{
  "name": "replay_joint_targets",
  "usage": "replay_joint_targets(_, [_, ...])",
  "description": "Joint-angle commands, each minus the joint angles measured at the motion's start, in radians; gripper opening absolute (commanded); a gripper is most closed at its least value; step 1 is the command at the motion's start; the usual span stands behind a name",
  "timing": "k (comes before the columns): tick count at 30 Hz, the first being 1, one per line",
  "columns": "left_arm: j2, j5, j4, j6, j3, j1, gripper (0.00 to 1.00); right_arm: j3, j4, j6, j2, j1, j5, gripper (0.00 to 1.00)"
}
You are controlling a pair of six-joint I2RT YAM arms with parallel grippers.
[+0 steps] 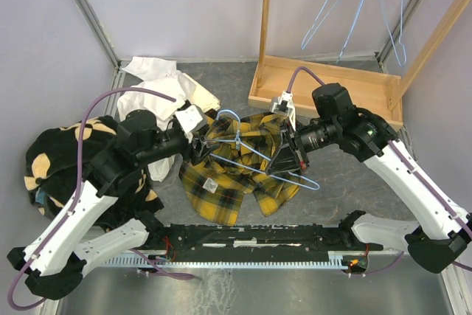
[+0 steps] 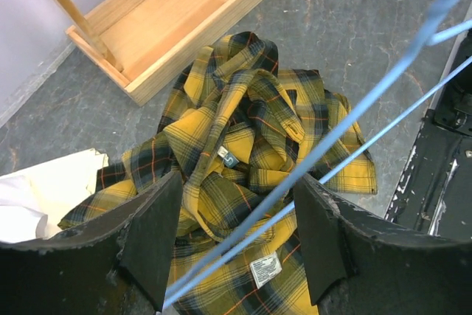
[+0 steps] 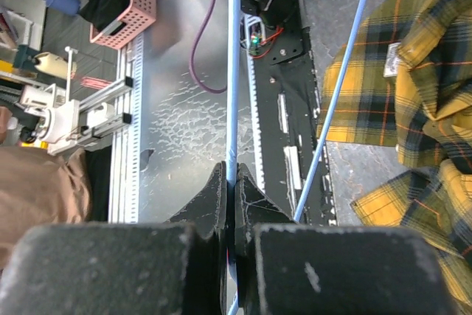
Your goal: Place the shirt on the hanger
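The yellow and black plaid shirt point(image 1: 228, 178) lies crumpled on the grey table, its white label facing up in the left wrist view point(image 2: 243, 138). The light-blue wire hanger point(image 1: 258, 154) hovers flat over it. My right gripper point(image 1: 286, 160) is shut on one of the hanger's wires point(image 3: 233, 71), with the pads point(image 3: 251, 189) pinching it. My left gripper point(image 1: 201, 149) is open at the hanger's left shoulder end. Two of the hanger's wires point(image 2: 346, 119) run between its fingers point(image 2: 151, 226) without touching them. The shirt's edge point(image 3: 413, 86) shows beside the right gripper point(image 3: 234, 182).
A wooden rack base point(image 1: 332, 86) sits at the back right, with spare blue hangers point(image 1: 361, 5) hanging above it. A white garment point(image 1: 158, 82) lies at the back left and a black fleece with tan patches point(image 1: 59, 160) at the left. A black rail point(image 1: 251, 241) runs along the near edge.
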Motion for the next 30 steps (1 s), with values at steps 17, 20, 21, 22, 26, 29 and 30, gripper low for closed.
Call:
replay_joint_targets(17, [0.034,0.179,0.04,-0.072,0.082,0.003,0.03,0.155,-0.041,-0.034,0.074,0.01,0.111,0.05])
replay_joint_targets(20, [0.029,0.183,0.038,-0.072,0.079,0.003,0.03,0.201,-0.08,-0.079,0.103,0.009,0.163,0.11])
replay_joint_targets(21, [0.028,0.185,0.034,-0.07,0.079,0.003,0.03,0.217,-0.09,-0.095,0.11,0.009,0.186,0.14])
replay_joint_targets(22, [0.027,0.188,0.032,-0.066,0.079,0.003,0.03,0.23,-0.1,-0.112,0.115,0.01,0.207,0.17])
replay_joint_targets(26, [0.027,0.189,0.017,-0.055,0.079,0.003,0.03,0.28,-0.124,-0.159,0.142,0.009,0.296,0.22])
replay_joint_targets(29, [0.029,0.191,0.006,-0.049,0.079,0.003,0.03,0.285,-0.113,-0.18,0.151,0.01,0.309,0.3])
replay_joint_targets(30, [0.031,0.19,0.005,-0.045,0.078,0.003,0.03,0.285,-0.103,-0.187,0.15,0.01,0.314,0.33])
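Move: The left hand's open fingers straddle the left shoulder of the blue hanger, which is about 1 cm to their right and at their height. The hook's neck lies roughly 8 cm right and 3 cm ahead; the plaid shirt about 9 cm right, 2 cm ahead and some 20 cm below. From the right hand, shut on the hanger's right half, that left shoulder is about 16 cm left and 5 cm ahead. The left fingers close and pinch the hanger's left shoulder while the hand eases back about 3 cm and slightly left, turning some 10 degrees clockwise. The right hand keeps its grip at first, creeping back a little, then turns round and goes forward, ending about 6 cm ahead, tilting some 15 degrees as its fingers part to roughly a third open around the wire. ##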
